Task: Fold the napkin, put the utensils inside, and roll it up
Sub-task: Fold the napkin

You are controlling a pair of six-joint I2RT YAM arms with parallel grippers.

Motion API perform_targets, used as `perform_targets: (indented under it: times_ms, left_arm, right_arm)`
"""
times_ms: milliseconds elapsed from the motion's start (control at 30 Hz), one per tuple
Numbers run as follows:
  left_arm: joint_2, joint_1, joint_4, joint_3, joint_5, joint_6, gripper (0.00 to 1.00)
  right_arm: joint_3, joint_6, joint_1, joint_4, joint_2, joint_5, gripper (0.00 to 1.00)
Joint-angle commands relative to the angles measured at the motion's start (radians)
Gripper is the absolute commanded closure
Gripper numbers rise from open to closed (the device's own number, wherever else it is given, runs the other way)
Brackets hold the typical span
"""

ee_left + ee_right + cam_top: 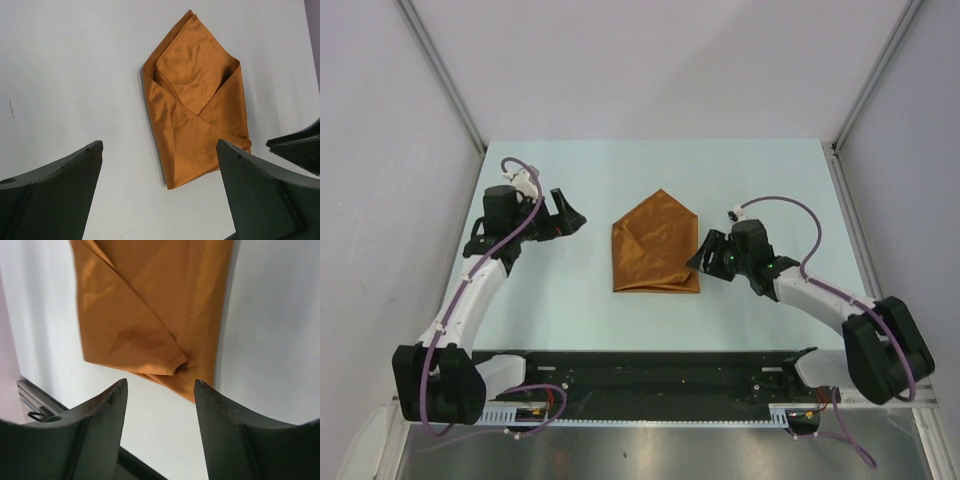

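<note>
The rust-orange napkin (655,245) lies folded in the middle of the table, a point at its far end and flaps crossed over its near half (197,107) (150,315). No utensils show in any view. My right gripper (700,258) hovers just right of the napkin's near right corner, open, nothing between its fingers (161,385). A loose fold tip of the cloth sits a short way in front of its fingertips. My left gripper (572,214) is open wide and empty (160,145), left of the napkin and apart from it.
A black rail (660,372) with the arm bases runs along the near edge. White walls and metal corner posts (440,70) close in the table at the back and sides. The right gripper's finger (295,145) shows at the edge of the left wrist view.
</note>
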Motion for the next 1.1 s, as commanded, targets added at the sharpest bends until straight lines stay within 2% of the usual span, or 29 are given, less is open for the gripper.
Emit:
perform_targets:
  times_ms: [0, 333, 767, 867, 900, 1000, 1067]
  left_arm:
    - [-0.029, 0.037, 0.049, -0.007, 0.082, 0.002, 0.0]
    - [-0.052, 0.097, 0.077, -0.032, 0.137, -0.019, 0.0]
    - [-0.077, 0.126, 0.077, -0.041, 0.148, -0.022, 0.0]
    - [-0.081, 0.129, 0.078, -0.043, 0.153, -0.024, 0.0]
    - [-0.081, 0.131, 0.08, -0.044, 0.154, -0.024, 0.01]
    - [-0.08, 0.132, 0.081, -0.044, 0.154, -0.025, 0.0]
    - [-0.081, 0.132, 0.083, -0.046, 0.157, -0.027, 0.0]
  right_arm:
    - [0.037, -0.01, 0.013, 0.105, 0.106, -0.036, 0.4]
    - [0.023, 0.039, 0.027, 0.201, 0.173, -0.047, 0.41]
    - [0.029, 0.069, 0.061, 0.227, 0.252, -0.013, 0.43]
    - [0.032, 0.071, 0.062, 0.232, 0.268, -0.007, 0.48]
    - [0.033, 0.071, 0.062, 0.234, 0.272, -0.006, 0.57]
    - [0.033, 0.074, 0.062, 0.244, 0.278, -0.006, 0.73]
    - [0.033, 0.073, 0.062, 0.263, 0.276, -0.012, 0.79]
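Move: The loose corner of the napkin's top flap, near its right edge, is about 3 cm left of my right hand, about 1 cm ahead and some 6 cm below. The napkin's lower right corner lies about 3 cm back of this hand, level sideways, and the napkin's middle roughly 10 cm ahead and 10 cm left. From my left hand the flap corner is about 25 cm right, 6 cm back and 16 cm lower. I sink my right hand about 6 cm onto the flap corner, easing some 3 cm left as I go, with a brief halt and slight rise early on, and the fingers tipping a little further down. Near the bottom the half-open fingers close most of the way and pinch the corner's edge. My open, empty left hand backs off about 2 cm left and slightly up. ##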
